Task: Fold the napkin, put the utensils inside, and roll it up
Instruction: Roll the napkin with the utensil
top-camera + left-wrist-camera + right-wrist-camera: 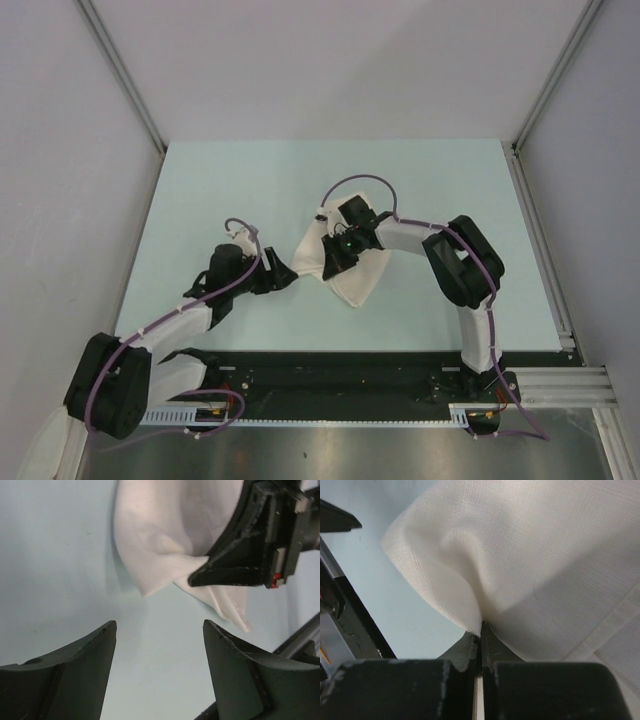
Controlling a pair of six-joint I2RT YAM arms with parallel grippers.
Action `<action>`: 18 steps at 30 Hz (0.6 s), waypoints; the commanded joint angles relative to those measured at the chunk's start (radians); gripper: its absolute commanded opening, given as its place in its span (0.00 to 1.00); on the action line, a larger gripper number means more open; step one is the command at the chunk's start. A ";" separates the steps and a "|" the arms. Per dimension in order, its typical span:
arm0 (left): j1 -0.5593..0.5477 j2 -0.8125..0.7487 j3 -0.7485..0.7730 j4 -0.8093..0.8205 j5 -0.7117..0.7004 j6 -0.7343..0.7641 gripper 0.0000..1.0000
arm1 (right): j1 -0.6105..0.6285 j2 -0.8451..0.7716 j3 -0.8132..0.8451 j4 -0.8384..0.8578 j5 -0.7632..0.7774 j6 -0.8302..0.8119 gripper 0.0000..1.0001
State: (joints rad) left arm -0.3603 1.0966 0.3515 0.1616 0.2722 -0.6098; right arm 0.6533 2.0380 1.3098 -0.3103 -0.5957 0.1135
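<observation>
The cream napkin (pixel 352 272) lies crumpled and folded at the middle of the pale green table. It also shows in the left wrist view (pixel 165 540) and fills the right wrist view (pixel 535 555). My right gripper (pixel 330 265) is shut on a pinched fold of the napkin's left part (pixel 481 628). My left gripper (pixel 283 275) is open and empty just left of the napkin, over bare table (pixel 157 630). The knife is not in view.
The table (pixel 220 190) has grey walls on three sides and a metal rail (pixel 545 250) along its right edge. A black strip (pixel 340 365) with the arm bases runs along the near edge.
</observation>
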 commanded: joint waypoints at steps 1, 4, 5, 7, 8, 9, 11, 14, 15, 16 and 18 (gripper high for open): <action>-0.037 0.011 0.006 0.041 0.148 -0.007 0.75 | -0.023 0.031 0.045 -0.042 -0.067 0.003 0.00; -0.064 0.112 0.027 0.090 0.220 -0.030 0.76 | -0.035 0.044 0.048 -0.047 -0.073 0.002 0.00; -0.074 0.159 0.046 0.095 0.222 -0.031 0.77 | -0.037 0.044 0.048 -0.044 -0.073 0.002 0.00; -0.091 0.200 0.060 0.128 0.220 -0.030 0.77 | -0.037 0.047 0.049 -0.047 -0.075 0.002 0.00; -0.094 0.212 0.066 0.148 0.217 -0.036 0.77 | -0.037 0.047 0.049 -0.046 -0.075 0.002 0.00; -0.097 0.233 0.067 0.167 0.211 -0.044 0.77 | -0.037 0.047 0.046 -0.047 -0.075 0.000 0.00; -0.101 0.258 0.076 0.216 0.191 -0.047 0.77 | -0.037 0.048 0.043 -0.046 -0.075 0.002 0.00; -0.103 0.315 0.084 0.315 0.194 -0.071 0.77 | -0.037 0.051 0.037 -0.046 -0.072 0.000 0.00; -0.103 0.347 0.089 0.338 0.199 -0.086 0.77 | -0.037 0.053 0.036 -0.047 -0.067 -0.001 0.00; -0.103 0.359 0.093 0.376 0.200 -0.090 0.77 | -0.038 0.056 0.034 -0.047 -0.064 0.000 0.00; -0.103 0.382 0.107 0.401 0.199 -0.096 0.77 | -0.038 0.059 0.031 -0.050 -0.065 -0.002 0.00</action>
State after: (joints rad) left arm -0.4564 1.4357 0.4126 0.4107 0.4526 -0.6724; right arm 0.6224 2.0701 1.3319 -0.3279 -0.6643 0.1165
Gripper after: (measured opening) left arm 0.769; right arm 0.019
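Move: My left hand, empty and open, has the napkin's loose flap about 3 cm ahead, 5 cm to its right and 4 cm below. The flap's corner lies roughly 3 cm ahead and 3 cm right, 3 cm down. The napkin's near tail is some 4 cm back and 14 cm right, 6 cm below. From my right hand, already pinching the napkin, the flap reaches about 3 cm to the left, at its own height and about 1 cm back. With the fingers staying wide open, I bring my left hand about 6 cm to the right towards the pinched napkin, first drawing back and sinking some 3 cm, then easing forward about 2 cm, the wrist turning some 10 degrees clockwise. One finger comes in behind the flap's loose corner, as my right hand keeps its pinch and stays put. ##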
